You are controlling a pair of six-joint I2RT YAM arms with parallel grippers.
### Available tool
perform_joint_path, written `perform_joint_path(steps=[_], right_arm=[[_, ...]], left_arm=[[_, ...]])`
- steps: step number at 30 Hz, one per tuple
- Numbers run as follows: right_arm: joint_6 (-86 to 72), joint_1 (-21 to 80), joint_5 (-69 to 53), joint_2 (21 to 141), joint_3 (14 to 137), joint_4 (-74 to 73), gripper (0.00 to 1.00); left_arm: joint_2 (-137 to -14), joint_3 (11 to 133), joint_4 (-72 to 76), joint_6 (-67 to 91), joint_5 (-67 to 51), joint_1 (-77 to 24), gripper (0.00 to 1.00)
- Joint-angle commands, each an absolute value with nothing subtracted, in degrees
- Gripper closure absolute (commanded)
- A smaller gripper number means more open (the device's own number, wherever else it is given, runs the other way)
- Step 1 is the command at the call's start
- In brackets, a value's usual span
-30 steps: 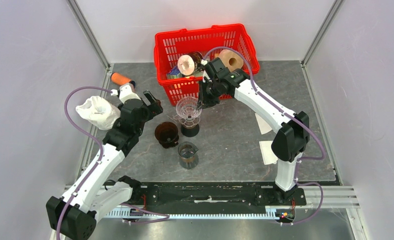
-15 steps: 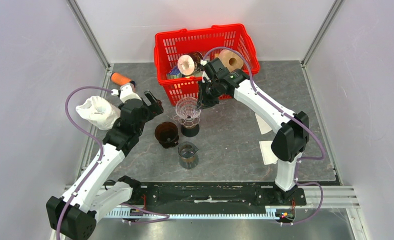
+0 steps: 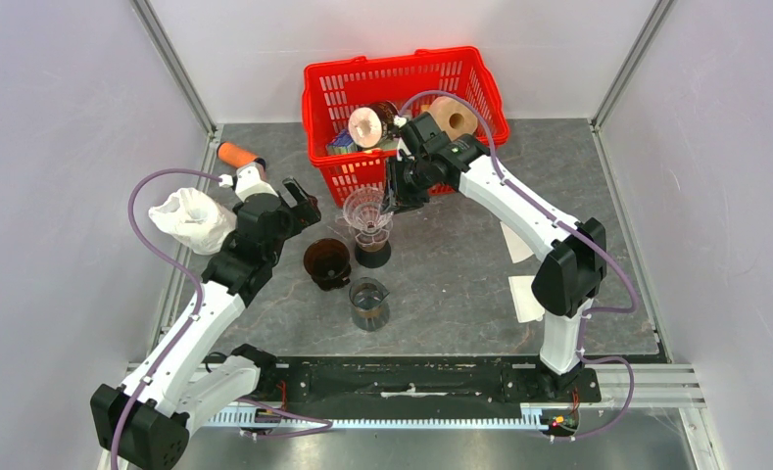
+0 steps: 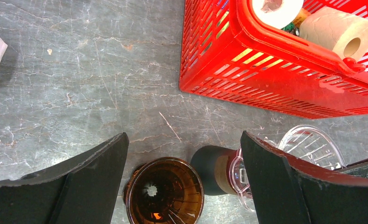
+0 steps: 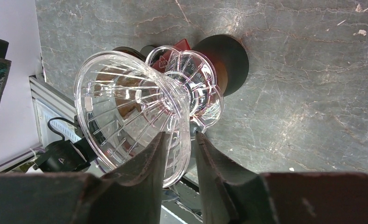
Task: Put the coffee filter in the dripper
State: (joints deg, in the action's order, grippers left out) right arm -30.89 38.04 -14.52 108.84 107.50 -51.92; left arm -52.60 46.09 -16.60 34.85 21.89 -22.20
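A clear plastic dripper [image 3: 367, 210] sits upright on its black stand [image 3: 372, 255], mid table. My right gripper [image 3: 394, 199] is opening at its rim; in the right wrist view the rim [image 5: 130, 107] sits between my fingers [image 5: 179, 135]. An amber glass dripper [image 3: 326, 260] stands just left of it. My left gripper [image 3: 299, 201] is open and empty above it; in the left wrist view the amber dripper [image 4: 165, 191] lies between the wide jaws [image 4: 184, 137]. Two white paper filters [image 3: 515, 243] [image 3: 526, 298] lie flat on the right of the table.
A red basket [image 3: 319, 86] with paper rolls stands at the back, close behind my right gripper. A small glass pitcher [image 3: 368, 303] stands in front of the drippers. A white crumpled bag [image 3: 191, 217] and an orange object [image 3: 235, 155] lie at the left edge.
My right gripper has begun to open at the rim of the clear dripper, which sits upright on its stand. The left arm has not moved.
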Motion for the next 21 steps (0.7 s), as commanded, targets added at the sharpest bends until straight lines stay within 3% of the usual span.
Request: perform_joint_path(steps=[1, 7, 11, 12, 21], right_arm=[[-30.9, 38.4, -15.7, 108.4, 110.5, -50.4, 0.61], [-30.2, 38.4, -15.8, 108.3, 111.6, -50.2, 0.42], [-30.0, 38.4, -11.8, 106.3, 111.0, -49.9, 0.07], [-30.0, 38.4, -10.8, 105.5, 110.7, -49.5, 0.03], [-35.3, 34.1, -1.1, 93.1, 98.4, -42.7, 0.03]], left_arm=[[-52.5, 46.6, -15.5, 35.3, 21.4, -21.9, 0.03], [-52.4, 46.6, -15.6, 35.4, 21.4, -21.9, 0.03], [-52.3, 46.6, -15.5, 35.5, 21.2, -21.9, 0.03], [-52.3, 46.7, -15.6, 35.4, 21.3, -21.9, 0.03], [-51.3, 46.5, -16.3, 35.1, 22.6, -21.9, 0.03]])
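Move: Just inside the right fingers' loosened gap is the near rim of the clear dripper, whose middle lies about 4 cm left, 1 cm back and 4 cm below that hand. The red carafe stands under it, some 13 cm down; the brown cup is about 14 cm left and 5 cm back, the basket's middle 20 cm ahead and 5 cm right. From the left hand the dripper is roughly 11 cm right, 3 cm back, 6 cm lower. Opening wide from a gap already begun, the right fingers release the clear dripper's rim while the hand eases up about 1 cm. Then it backs off to the right and farther up, about 3 cm each overall with a little forward drift, leaving the rim as the wrist swings some 10 degrees, tipping the fingers up and turning clockwise. ##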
